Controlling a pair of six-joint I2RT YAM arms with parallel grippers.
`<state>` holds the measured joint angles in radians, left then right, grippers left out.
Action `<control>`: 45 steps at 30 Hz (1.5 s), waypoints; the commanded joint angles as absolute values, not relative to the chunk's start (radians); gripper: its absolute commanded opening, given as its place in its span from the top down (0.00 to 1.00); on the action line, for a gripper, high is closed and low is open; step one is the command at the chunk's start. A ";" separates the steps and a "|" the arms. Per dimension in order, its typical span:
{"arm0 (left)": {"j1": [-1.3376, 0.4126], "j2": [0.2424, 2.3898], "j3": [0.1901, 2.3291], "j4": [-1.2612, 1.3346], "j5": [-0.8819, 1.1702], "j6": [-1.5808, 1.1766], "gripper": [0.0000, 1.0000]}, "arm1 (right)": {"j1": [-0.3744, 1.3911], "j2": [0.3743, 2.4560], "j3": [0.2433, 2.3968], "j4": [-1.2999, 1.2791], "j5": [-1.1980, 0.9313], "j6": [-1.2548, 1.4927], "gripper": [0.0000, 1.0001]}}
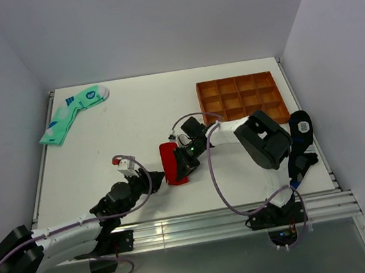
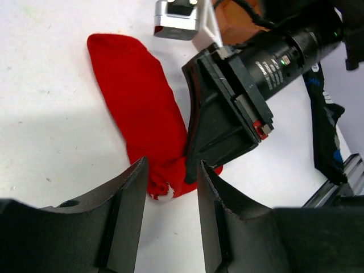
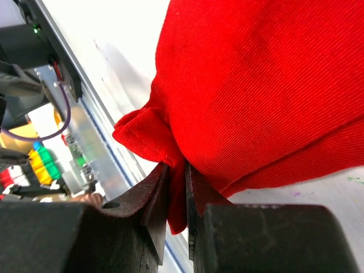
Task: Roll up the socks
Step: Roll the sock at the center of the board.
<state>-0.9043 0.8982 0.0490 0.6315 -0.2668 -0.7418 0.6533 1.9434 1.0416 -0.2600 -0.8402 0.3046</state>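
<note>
The red socks [image 1: 169, 160] lie flat on the white table, just ahead of both arms. In the left wrist view the socks [image 2: 136, 102] stretch away from me, with a small white mark [image 2: 165, 191] at their near end. My left gripper [image 2: 172, 170] stands open, its fingertips on either side of that near end without pinching it. My right gripper [image 3: 177, 170] is shut on a fold of red fabric at the socks' edge. From the left wrist the right gripper [image 2: 219, 133] shows as a black wedge pressed on the socks' near right side.
A mint-green sock [image 1: 72, 114] lies at the back left. A brown compartment tray [image 1: 240, 96] stands at the back right. A black patterned sock [image 1: 299, 138] lies by the right edge, beside the right arm. The metal front rail [image 1: 201, 225] runs along the near side of the table.
</note>
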 commanded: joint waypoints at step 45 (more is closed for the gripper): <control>-1.104 1.278 0.133 0.980 -0.222 -0.466 0.52 | 0.643 2.049 1.227 -0.673 -0.729 0.114 0.83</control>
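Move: The red sock's bunched near end, already pinched in the right hand's fingers, lies about 6 cm right of the left hand, 1 cm back and some 7 cm below it. From the right hand it sits practically at the pads, 1 cm to the left. The sock's far end is roughly 11 cm ahead of the right hand and 3 cm left; the wooden tray is some 22 cm ahead of that hand and 23 cm right. The sock's bunched near end stays pinched in the right hand, which draws it about 2 cm right and slightly back while its fingers tip some 10 degrees further down, then holds still. The left hand, half open throughout, dips and closes in on that end: about 5 cm right, 3 cm down and a little back, rolling its left side up and turning clockwise. ##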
